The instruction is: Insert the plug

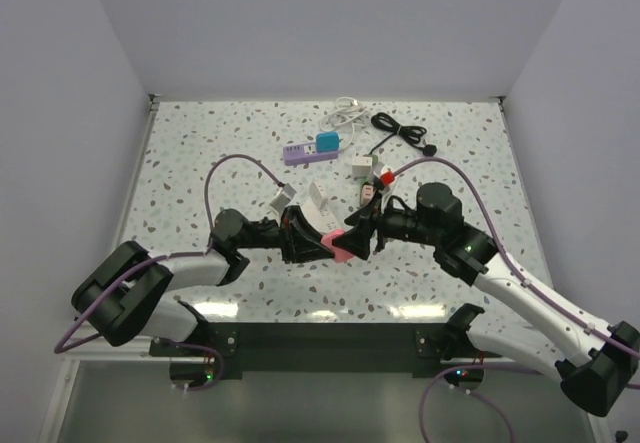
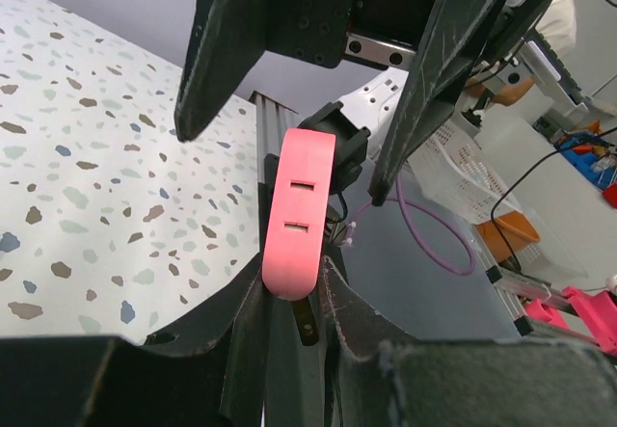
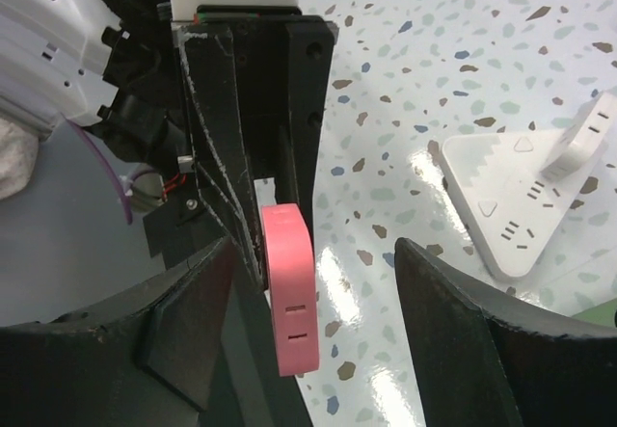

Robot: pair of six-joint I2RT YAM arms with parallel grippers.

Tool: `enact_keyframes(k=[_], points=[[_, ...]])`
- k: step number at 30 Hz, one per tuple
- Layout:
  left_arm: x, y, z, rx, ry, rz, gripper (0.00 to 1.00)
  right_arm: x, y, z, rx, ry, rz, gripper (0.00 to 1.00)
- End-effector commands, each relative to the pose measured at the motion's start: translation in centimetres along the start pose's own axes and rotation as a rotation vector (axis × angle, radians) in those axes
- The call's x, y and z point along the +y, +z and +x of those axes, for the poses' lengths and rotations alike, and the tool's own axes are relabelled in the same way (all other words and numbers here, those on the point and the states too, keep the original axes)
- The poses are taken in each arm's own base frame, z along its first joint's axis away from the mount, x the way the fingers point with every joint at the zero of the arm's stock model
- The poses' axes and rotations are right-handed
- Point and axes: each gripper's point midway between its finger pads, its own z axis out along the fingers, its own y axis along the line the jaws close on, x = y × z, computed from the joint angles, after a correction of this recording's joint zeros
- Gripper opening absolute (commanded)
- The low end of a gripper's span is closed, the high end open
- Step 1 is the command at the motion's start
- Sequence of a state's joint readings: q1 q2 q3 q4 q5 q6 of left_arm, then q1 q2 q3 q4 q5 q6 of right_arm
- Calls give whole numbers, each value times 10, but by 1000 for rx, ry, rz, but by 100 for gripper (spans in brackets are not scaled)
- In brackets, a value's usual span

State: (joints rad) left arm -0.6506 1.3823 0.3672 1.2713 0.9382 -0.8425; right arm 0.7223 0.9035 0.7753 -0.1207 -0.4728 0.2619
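A pink plug (image 1: 342, 243) with two slots in its face hangs above the table between the two arms. My left gripper (image 1: 318, 241) is shut on it. In the left wrist view the pink plug (image 2: 301, 210) stands up from between my left gripper's (image 2: 294, 297) fingers (image 2: 352, 316), and a metal prong (image 2: 308, 326) shows below it. My right gripper (image 1: 358, 233) faces it with jaws open. In the right wrist view the pink plug (image 3: 289, 292) sits in the wide gap of my right gripper (image 3: 323, 287), near one finger (image 3: 188, 311).
A white triangular power strip (image 1: 318, 201) (image 3: 501, 205) lies just behind the grippers. Farther back are a purple socket strip (image 1: 298, 153), a blue block (image 1: 328, 143), a white adaptor (image 1: 360, 163), a black cable (image 1: 400, 131) and a white cable (image 1: 345, 113).
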Motion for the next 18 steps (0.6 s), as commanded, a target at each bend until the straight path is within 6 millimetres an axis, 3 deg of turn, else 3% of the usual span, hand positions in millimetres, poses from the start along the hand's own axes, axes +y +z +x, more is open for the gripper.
enact_keyframes(k=[1, 9, 12, 13, 16, 18], points=[[-34, 5, -46, -135, 278, 121, 0, 10, 1, 4, 6, 0, -63, 70], [-35, 5, -49, -144, 291, 116, 0, 14, 2, 17, 42, 11, -105, 65], [-35, 4, -48, -142, 294, 118, 0, 14, 2, 19, 42, 8, -107, 53], [-36, 4, -47, -142, 294, 122, 0, 15, 3, 19, 43, 5, -117, 47], [-37, 3, -45, -137, 298, 128, 0, 13, 5, 18, 38, 11, -109, 0], [-39, 3, -42, -119, 299, 145, 0, 11, 6, 17, 34, 9, -100, 0]])
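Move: The pink plug, still held in the left fingertips, lies between the open right fingers, about 2 cm back, 2 cm below and 1 cm to the left of the right hand's point; from the left hand it is roughly 1 cm ahead, 1 cm to the right and 1 cm above. On the table some 22 cm below the right hand, the white triangular strip lies about 14 cm ahead and 4 cm left, the green strip about 19 cm ahead and 7 cm right. Back and down, some 2 cm each, the right hand eases its open fingers over the pink plug while turning a few degrees counter-clockwise, then shuts them late and fast until both pads pinch it, the grip effort rising. The left hand keeps its hold on the plug's other end and stays nearly in place. ##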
